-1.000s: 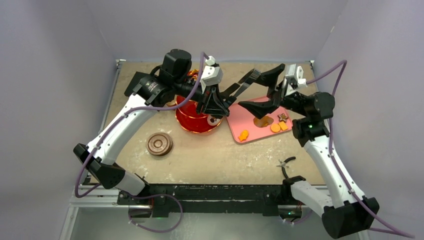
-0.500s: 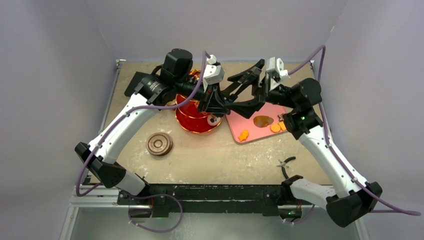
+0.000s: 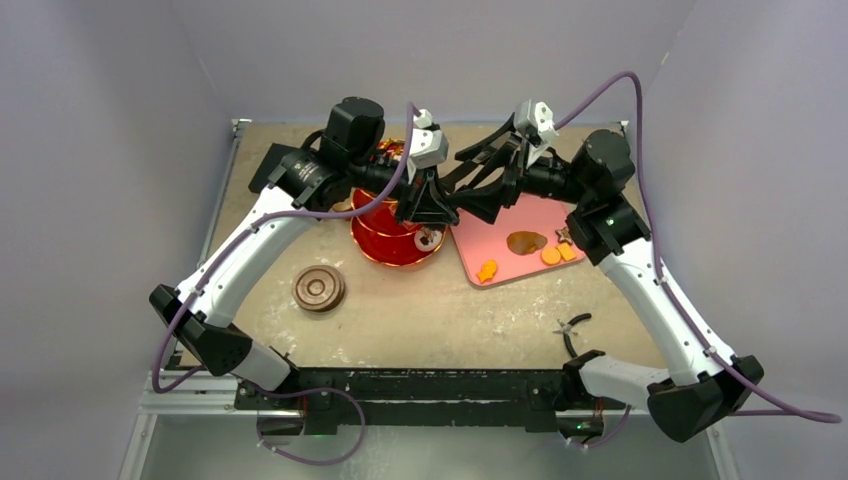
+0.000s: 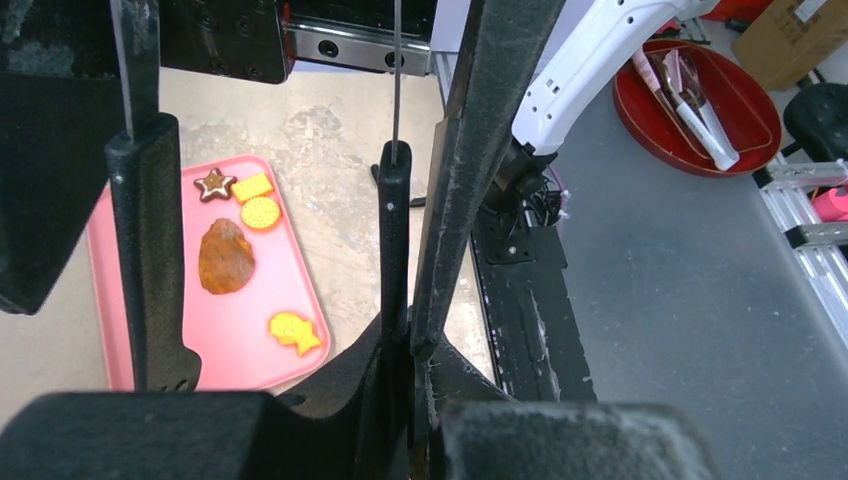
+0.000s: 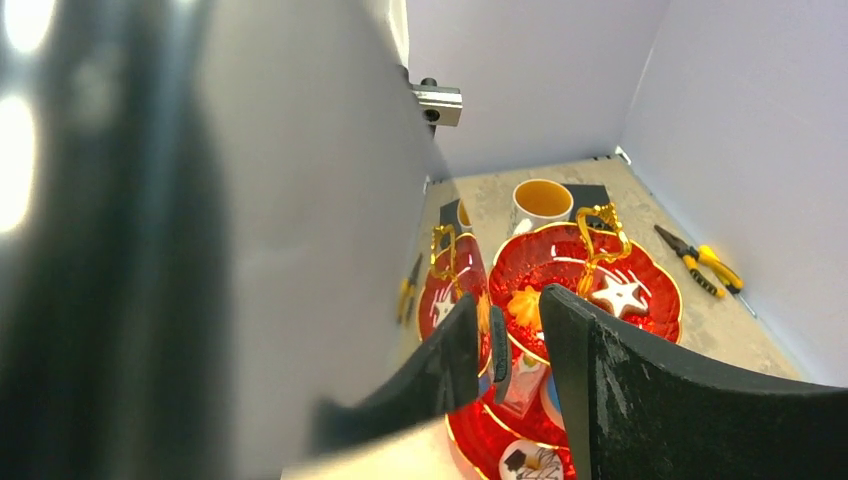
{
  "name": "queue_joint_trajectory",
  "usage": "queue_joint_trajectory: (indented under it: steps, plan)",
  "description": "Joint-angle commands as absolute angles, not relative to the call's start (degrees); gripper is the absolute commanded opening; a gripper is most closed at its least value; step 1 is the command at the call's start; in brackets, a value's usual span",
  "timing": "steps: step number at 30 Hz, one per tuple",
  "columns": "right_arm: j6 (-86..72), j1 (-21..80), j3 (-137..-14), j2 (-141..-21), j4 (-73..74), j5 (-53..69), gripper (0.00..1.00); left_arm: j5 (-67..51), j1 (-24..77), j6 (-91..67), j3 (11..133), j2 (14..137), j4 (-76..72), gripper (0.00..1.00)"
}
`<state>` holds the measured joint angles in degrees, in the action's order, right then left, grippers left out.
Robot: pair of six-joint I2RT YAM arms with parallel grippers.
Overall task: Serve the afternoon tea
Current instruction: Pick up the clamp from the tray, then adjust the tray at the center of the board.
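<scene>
The red three-tier stand (image 3: 385,243) with gold rims stands at mid-table and carries a star biscuit (image 5: 618,293) and an orange leaf pastry (image 5: 523,303). My left gripper (image 3: 430,212) hovers over the stand's right side. It is shut on the black tongs (image 4: 393,240), whose two arms point toward the right arm. My right gripper (image 3: 482,190) has reached in from the right. Its jaws (image 5: 520,340) stand open around both tong arms (image 5: 500,355). A white mug with an orange inside sits behind the stand. Stacked brown saucers (image 3: 319,288) lie to the left.
A pink tray (image 3: 505,262) right of the stand holds a yellow fish biscuit (image 3: 487,270), a brown pastry (image 3: 525,241) and a round orange biscuit (image 3: 551,256). Pliers (image 3: 573,325) lie near the right front edge. Yellow-handled pliers (image 5: 700,262) lie by the back wall.
The right arm has swung left to the left gripper, bringing its jaws around both tong arms; they have narrowed a little. The left arm has stayed put.
</scene>
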<state>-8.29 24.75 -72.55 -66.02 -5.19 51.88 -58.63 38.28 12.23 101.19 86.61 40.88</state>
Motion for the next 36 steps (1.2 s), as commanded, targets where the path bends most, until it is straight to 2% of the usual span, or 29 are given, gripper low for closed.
queue_joint_trajectory:
  steps: [1, 4, 8, 10, 12, 13, 14, 16, 17, 23, 29, 36]
  plan:
    - [-3.6, 25.2, -76.9, -66.5, 3.6, 51.2, 0.82, -58.6, 38.5, 14.5, 104.2, 86.0, 39.0, 0.0]
    - [-3.3, 25.3, -78.6, -67.6, 6.0, 51.3, 0.71, -57.2, 38.5, 15.2, 104.4, 85.9, 39.0, 0.0]
    - [-3.9, 25.2, -76.7, -66.0, 2.7, 49.8, 0.64, -54.6, 38.5, 15.6, 103.8, 85.6, 38.4, 0.0]
    - [-5.4, 25.3, -74.8, -64.4, 0.3, 49.2, 0.61, -53.4, 38.5, 15.7, 103.3, 85.3, 38.1, 0.07]
    - [-5.3, 25.2, -73.6, -63.2, -1.6, 47.0, 0.6, -52.4, 38.5, 15.8, 103.0, 85.0, 38.1, 0.29]
    - [-5.2, 25.2, -73.0, -62.7, -2.2, 46.1, 0.6, -51.9, 38.5, 15.7, 102.9, 85.0, 38.1, 0.45]
    - [-5.0, 25.2, -72.5, -62.3, -2.7, 44.8, 0.6, -51.5, 38.5, 15.7, 102.8, 85.0, 38.1, 0.52]
    - [-4.6, 25.1, -71.7, -61.5, -3.1, 42.0, 0.59, -50.0, 38.5, 15.8, 102.7, 84.8, 38.2, 0.8]
    - [-4.4, 25.2, -71.1, -61.1, -3.2, 39.5, 0.59, -48.8, 38.5, 15.9, 102.5, 84.7, 38.4, 0.86]
    - [-3.6, 24.9, -66.3, -57.1, -4.0, 22.7, 0.59, -41.1, 38.5, 23.1, 97.8, 83.4, 41.3, 0.94]
    - [-5.3, 24.2, -60.4, -53.0, -5.3, 10.2, 0.6, -40.6, 39.8, 28.8, 89.0, 86.0, 41.0, 0.94]
    - [-8.7, 23.4, -54.9, -49.6, -6.0, -1.9, 0.6, -33.0, 47.4, 37.7, 81.9, 92.9, 36.3, 0.92]
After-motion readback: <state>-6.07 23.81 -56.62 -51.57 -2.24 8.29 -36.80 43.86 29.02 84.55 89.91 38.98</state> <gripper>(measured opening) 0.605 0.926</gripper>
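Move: The clamp is still pinched by one black end in the left fingers. Its middle lies about 4 cm ahead of the left hand, 5 to its right and 4 above. For the right hand it lies level fore and aft, 2 cm to the right, between the spread fingers. The red stand's middle is some 14 cm ahead and 10 left of the left hand, 25 below; the pink tray is 14 ahead, 16 right and 38 below. Close the right gripper partway to squeeze the clamp between its fingers, then open the left gripper wide to let go of the end. Carry the clamp off with the right hand, about 10 cm right, some 6 forward and a little down, swinging the wrist clockwise some 45 degrees. Ease the left hand slightly forward, then drop it well down, tipping its fingers downward. ##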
